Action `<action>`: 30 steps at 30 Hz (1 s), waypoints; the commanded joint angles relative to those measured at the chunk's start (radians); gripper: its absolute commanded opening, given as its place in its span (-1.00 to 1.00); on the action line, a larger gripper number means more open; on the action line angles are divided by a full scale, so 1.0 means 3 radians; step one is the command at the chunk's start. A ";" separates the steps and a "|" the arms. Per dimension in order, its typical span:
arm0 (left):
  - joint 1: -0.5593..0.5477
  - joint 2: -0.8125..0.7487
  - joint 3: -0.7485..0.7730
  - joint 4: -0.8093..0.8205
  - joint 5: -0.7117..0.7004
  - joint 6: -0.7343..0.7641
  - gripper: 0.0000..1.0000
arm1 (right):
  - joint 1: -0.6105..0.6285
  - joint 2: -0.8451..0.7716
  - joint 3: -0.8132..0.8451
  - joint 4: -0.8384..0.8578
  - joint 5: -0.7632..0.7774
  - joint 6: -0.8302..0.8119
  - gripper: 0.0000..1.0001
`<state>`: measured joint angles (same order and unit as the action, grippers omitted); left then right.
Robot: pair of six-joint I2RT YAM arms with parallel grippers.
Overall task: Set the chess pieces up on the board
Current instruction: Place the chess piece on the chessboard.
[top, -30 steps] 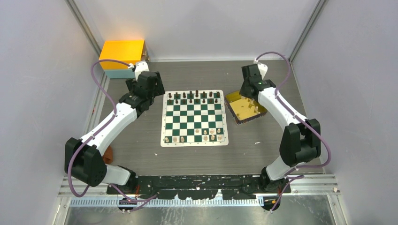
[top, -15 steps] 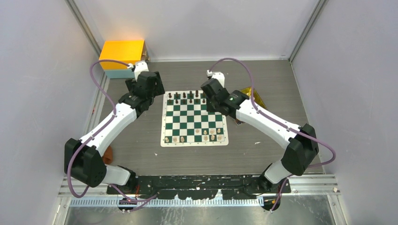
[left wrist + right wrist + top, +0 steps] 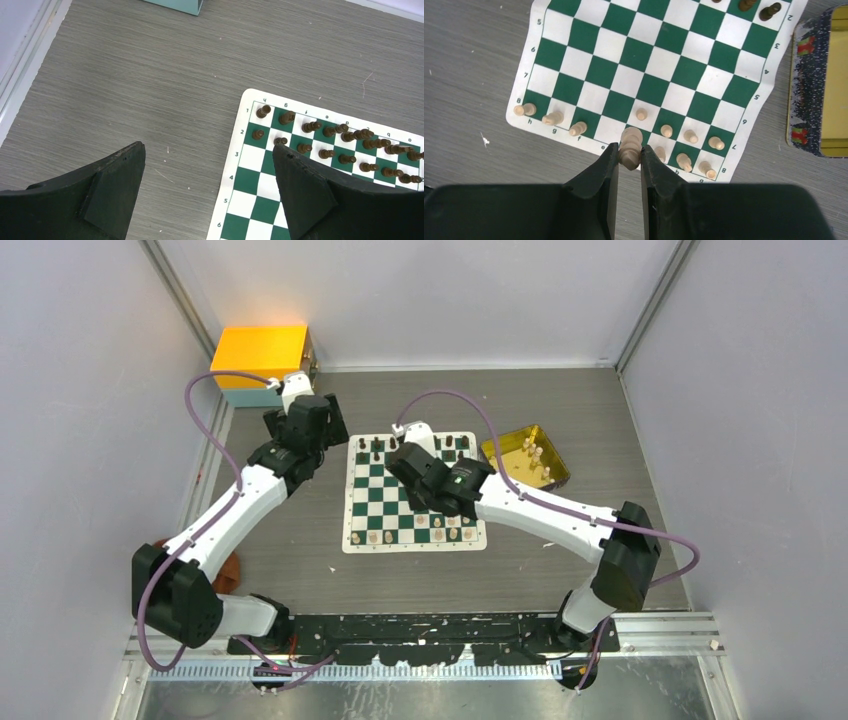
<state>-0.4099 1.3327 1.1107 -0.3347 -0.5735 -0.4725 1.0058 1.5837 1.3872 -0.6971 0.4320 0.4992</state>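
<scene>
The green-and-white board [image 3: 375, 505] lies mid-table. Dark chess pieces [image 3: 376, 445] fill its far rows, also seen in the left wrist view [image 3: 287, 118]. Pale pieces [image 3: 553, 118] stand along the near rows. My right gripper [image 3: 629, 148] is shut on a tall pale piece [image 3: 631, 136], held above the board's near edge around the middle files. In the top view its fingers are hidden under the wrist [image 3: 430, 480]. My left gripper [image 3: 208, 147] is open and holds nothing, hovering over bare table just off the board's far left corner [image 3: 260, 185].
A gold tray [image 3: 492, 468] right of the board holds several pale pieces [image 3: 533, 454]; its patterned wall [image 3: 804, 90] shows in the right wrist view. An orange box [image 3: 262, 350] stands at the far left. A small brown object [image 3: 232, 570] lies by the left arm.
My right arm has swung left from the gold tray to over the board, its jaws staying shut. The left arm shifted only slightly.
</scene>
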 commanded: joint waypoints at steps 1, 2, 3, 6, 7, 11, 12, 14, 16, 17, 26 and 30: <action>0.0016 -0.0126 -0.0028 0.0059 -0.0018 -0.0047 0.96 | 0.0133 -0.0004 -0.0028 0.0135 0.0145 -0.0018 -0.99; 0.0016 -0.0127 -0.0029 0.0061 -0.0016 -0.0053 0.96 | 0.0153 0.0000 -0.0058 0.0155 0.0145 -0.0019 -0.99; 0.0015 -0.0131 -0.0035 0.0060 -0.0016 -0.0056 0.96 | 0.0164 0.0006 -0.0082 0.0172 0.0145 -0.0018 -0.99; 0.0016 -0.0137 -0.0041 0.0062 -0.0016 -0.0056 0.97 | 0.0216 0.0023 -0.0164 0.0212 0.0160 -0.0017 -0.99; 0.0016 -0.0137 -0.0040 0.0062 -0.0016 -0.0056 0.96 | 0.0236 0.0027 -0.0199 0.0228 0.0165 -0.0019 -0.99; 0.0016 -0.0137 -0.0046 0.0059 -0.0017 -0.0056 0.96 | 0.0294 0.0028 -0.0354 0.0318 0.0184 -0.0003 -0.99; 0.0014 -0.0136 -0.0046 0.0055 -0.0017 -0.0056 0.96 | 0.0302 0.0026 -0.0394 0.0347 0.0184 -0.0002 -0.99; 0.0016 -0.0131 -0.0051 0.0055 -0.0016 -0.0055 0.96 | 0.0310 0.0024 -0.0466 0.0404 0.0169 0.0000 -0.99; 0.0016 -0.0125 -0.0051 0.0053 -0.0011 -0.0056 0.96 | 0.0313 0.0029 -0.0526 0.0462 0.0153 0.0002 -0.99; 0.0016 -0.0126 -0.0047 0.0050 -0.0011 -0.0056 0.96 | 0.0309 0.0034 -0.0555 0.0478 0.0151 0.0004 -0.99; 0.0016 -0.0103 -0.0025 0.0049 -0.0012 -0.0046 0.96 | 0.0310 0.0055 -0.0815 0.0768 0.0052 0.0002 -0.99; 0.0016 -0.0097 -0.0019 0.0050 -0.0016 -0.0040 0.96 | 0.0313 0.0059 -0.0914 0.0910 -0.0013 0.0003 -0.99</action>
<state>-0.4099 1.3235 1.0973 -0.3347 -0.5735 -0.4747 1.0924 1.5982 1.1278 -0.5114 0.4366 0.4995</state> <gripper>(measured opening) 0.982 0.242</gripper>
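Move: Behind and below the right hand, which holds a pale chess piece, lies the empty green d8 square: about 4 cm back, no offset sideways, some 17 cm down. The pawn on d7 stands one square, about 3 cm, farther out than d8; the c8 piece about 3 cm to the right of d8, the f8 piece some 7 cm to its left. From the left hand d8 lies roughly 17 cm back, 21 cm right, 22 cm down. Sinking about 8 cm with the pale piece still gripped by its upper part, the right hand first draws back some 4 cm over the board, then comes almost straight down towards the empty d8 square between the c8 piece and the open e8 square. The wrist turns only about 5 degrees counter-clockwise, its left side dipping slightly; the fingers keep their hold. ##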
